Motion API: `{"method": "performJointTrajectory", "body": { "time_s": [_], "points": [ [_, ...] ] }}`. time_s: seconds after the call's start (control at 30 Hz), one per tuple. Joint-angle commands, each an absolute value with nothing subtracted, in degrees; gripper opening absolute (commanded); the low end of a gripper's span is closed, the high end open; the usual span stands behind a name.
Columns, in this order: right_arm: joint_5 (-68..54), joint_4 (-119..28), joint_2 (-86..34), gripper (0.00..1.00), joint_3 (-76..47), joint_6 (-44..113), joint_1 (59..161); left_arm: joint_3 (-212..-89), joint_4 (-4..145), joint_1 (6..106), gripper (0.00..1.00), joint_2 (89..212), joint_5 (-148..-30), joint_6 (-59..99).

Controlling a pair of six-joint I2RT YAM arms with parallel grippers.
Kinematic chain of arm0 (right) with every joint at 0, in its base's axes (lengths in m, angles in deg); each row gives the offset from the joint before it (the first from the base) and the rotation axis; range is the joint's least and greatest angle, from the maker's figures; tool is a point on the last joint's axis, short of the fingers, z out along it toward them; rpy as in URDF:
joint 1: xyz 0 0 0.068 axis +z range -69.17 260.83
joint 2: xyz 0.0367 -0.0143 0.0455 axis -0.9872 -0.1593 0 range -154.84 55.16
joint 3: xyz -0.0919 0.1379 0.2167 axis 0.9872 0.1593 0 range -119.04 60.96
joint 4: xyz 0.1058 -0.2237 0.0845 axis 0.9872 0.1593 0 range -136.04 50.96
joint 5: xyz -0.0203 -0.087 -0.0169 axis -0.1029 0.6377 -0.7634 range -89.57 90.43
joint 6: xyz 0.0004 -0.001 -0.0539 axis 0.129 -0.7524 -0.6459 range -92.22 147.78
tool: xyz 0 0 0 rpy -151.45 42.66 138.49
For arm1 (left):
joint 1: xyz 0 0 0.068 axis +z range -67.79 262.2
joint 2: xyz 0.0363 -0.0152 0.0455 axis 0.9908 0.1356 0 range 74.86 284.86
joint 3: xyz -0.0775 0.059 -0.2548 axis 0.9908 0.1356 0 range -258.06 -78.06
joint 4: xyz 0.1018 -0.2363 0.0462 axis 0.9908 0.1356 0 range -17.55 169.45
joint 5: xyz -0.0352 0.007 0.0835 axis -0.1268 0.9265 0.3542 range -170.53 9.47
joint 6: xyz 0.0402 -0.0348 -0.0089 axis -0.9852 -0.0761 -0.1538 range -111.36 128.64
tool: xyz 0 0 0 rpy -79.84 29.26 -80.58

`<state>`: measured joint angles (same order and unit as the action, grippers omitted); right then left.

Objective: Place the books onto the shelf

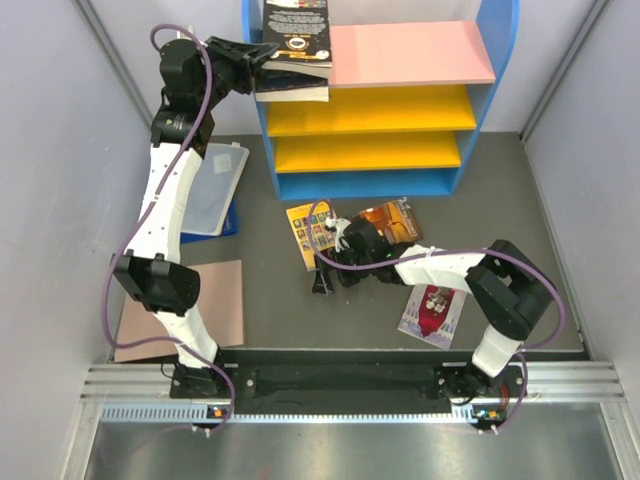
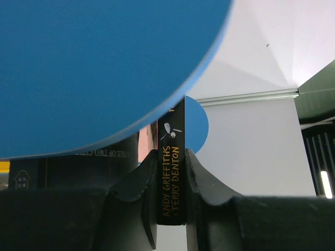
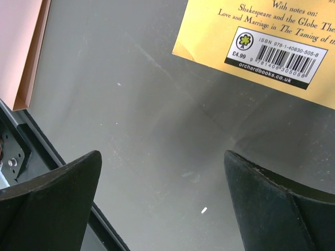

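Note:
The shelf stands at the back, with a blue frame, a pink top board and two yellow boards. At its left end my left gripper is shut on a book with a black spine and gold lettering. Two dark books overlap there, the upper one held over the pink board. A yellow book, a dark orange-glow book and a pale book with a dark-red figure lie on the table. My right gripper hangs open over bare table beside the yellow book.
A translucent plastic folder on a blue board lies left of the shelf. A brown cardboard sheet lies at the near left. Grey walls close in both sides, and a metal rail runs along the front.

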<state>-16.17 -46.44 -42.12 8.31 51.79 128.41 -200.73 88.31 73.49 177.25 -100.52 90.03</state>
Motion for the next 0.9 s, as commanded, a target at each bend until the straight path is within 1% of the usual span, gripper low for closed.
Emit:
{"method": "performJointTrajectory", "body": {
  "time_s": [0.0,0.07,0.13,0.23,0.37,0.47,0.5,0.53,0.57,0.6,0.63,0.67,0.73,0.87],
  "points": [
    [-16.62,-47.53,-42.58,1.00,6.02,50.98,129.44,-203.57,82.47,73.85,0.17,178.31,-104.00,94.51],
    [-16.62,-47.53,-42.58,0.99,6.02,50.89,129.44,-202.78,81.86,73.86,0.18,177.44,-103.30,94.07],
    [-16.62,-47.62,-42.49,1.00,6.03,50.89,129.35,-200.86,82.12,73.86,0.19,176.03,-100.23,93.55],
    [-16.62,-47.62,-42.58,1.00,6.03,50.89,129.35,-199.17,81.24,74.03,0.22,173.92,-97.85,92.93],
    [-16.88,-47.44,-42.75,1.00,5.85,50.72,129.44,-199.00,81.50,74.12,0.23,173.21,-97.32,92.75],
    [-16.80,-47.44,-42.84,1.00,5.85,50.81,129.44,-198.73,81.59,74.12,0.29,172.95,-97.23,92.67],
    [-16.71,-47.44,-42.58,1.00,5.94,50.81,129.52,-198.38,81.50,74.12,0.36,172.77,-97.14,92.49],
    [-16.71,-47.44,-42.58,1.00,5.94,50.72,129.53,-198.12,81.24,74.12,0.38,172.68,-97.14,92.32],
    [-16.71,-47.53,-42.58,1.00,6.02,50.72,129.53,-197.77,81.07,74.21,0.45,172.25,-96.45,92.14],
    [-16.71,-47.44,-42.49,1.00,6.02,50.72,129.53,-197.24,81.06,74.12,0.65,171.90,-96.01,92.05],
    [-16.71,-47.44,-42.49,0.99,6.02,50.72,129.61,-196.98,81.15,74.21,0.73,171.63,-95.39,91.88],
    [-16.71,-47.53,-42.49,1.00,6.02,50.80,129.53,-196.97,81.07,74.21,0.79,171.19,-94.52,91.44],
    [-16.71,-47.71,-42.23,1.00,6.20,50.72,129.61,-197.06,81.33,74.21,0.99,171.01,-93.81,91.00],
    [-16.62,-47.62,-42.40,1.00,6.11,50.81,129.70,-196.54,81.68,74.29,0.99,169.96,-92.58,90.47]
  ]
}}
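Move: The left hand grips a black book by its left edge. It is taken to the top of the book already lying on the pink shelf, whose middle is about 3 cm ahead of this hand, 6 cm to its right and 6 cm below. The bare pink shelf centres some 27 cm right, 3 cm ahead and 8 cm below, and the blue side panel stands 3 cm left and 6 cm ahead. From the idle right hand, that shelved book lies roughly 29 cm ahead, 8 cm left and 41 cm up. Still pinching the black book, the left hand lowers about 2.5 cm and eases a good centimetre forward, setting the book down onto the one already on the shelf. Then it turns back, rising about 2.5 cm and drifting some 2 cm left and a centimetre back, and on the way up the fingers spread from their pinch to fully open, letting go of the book while the wrist swings about 5 degrees counter-clockwise. ##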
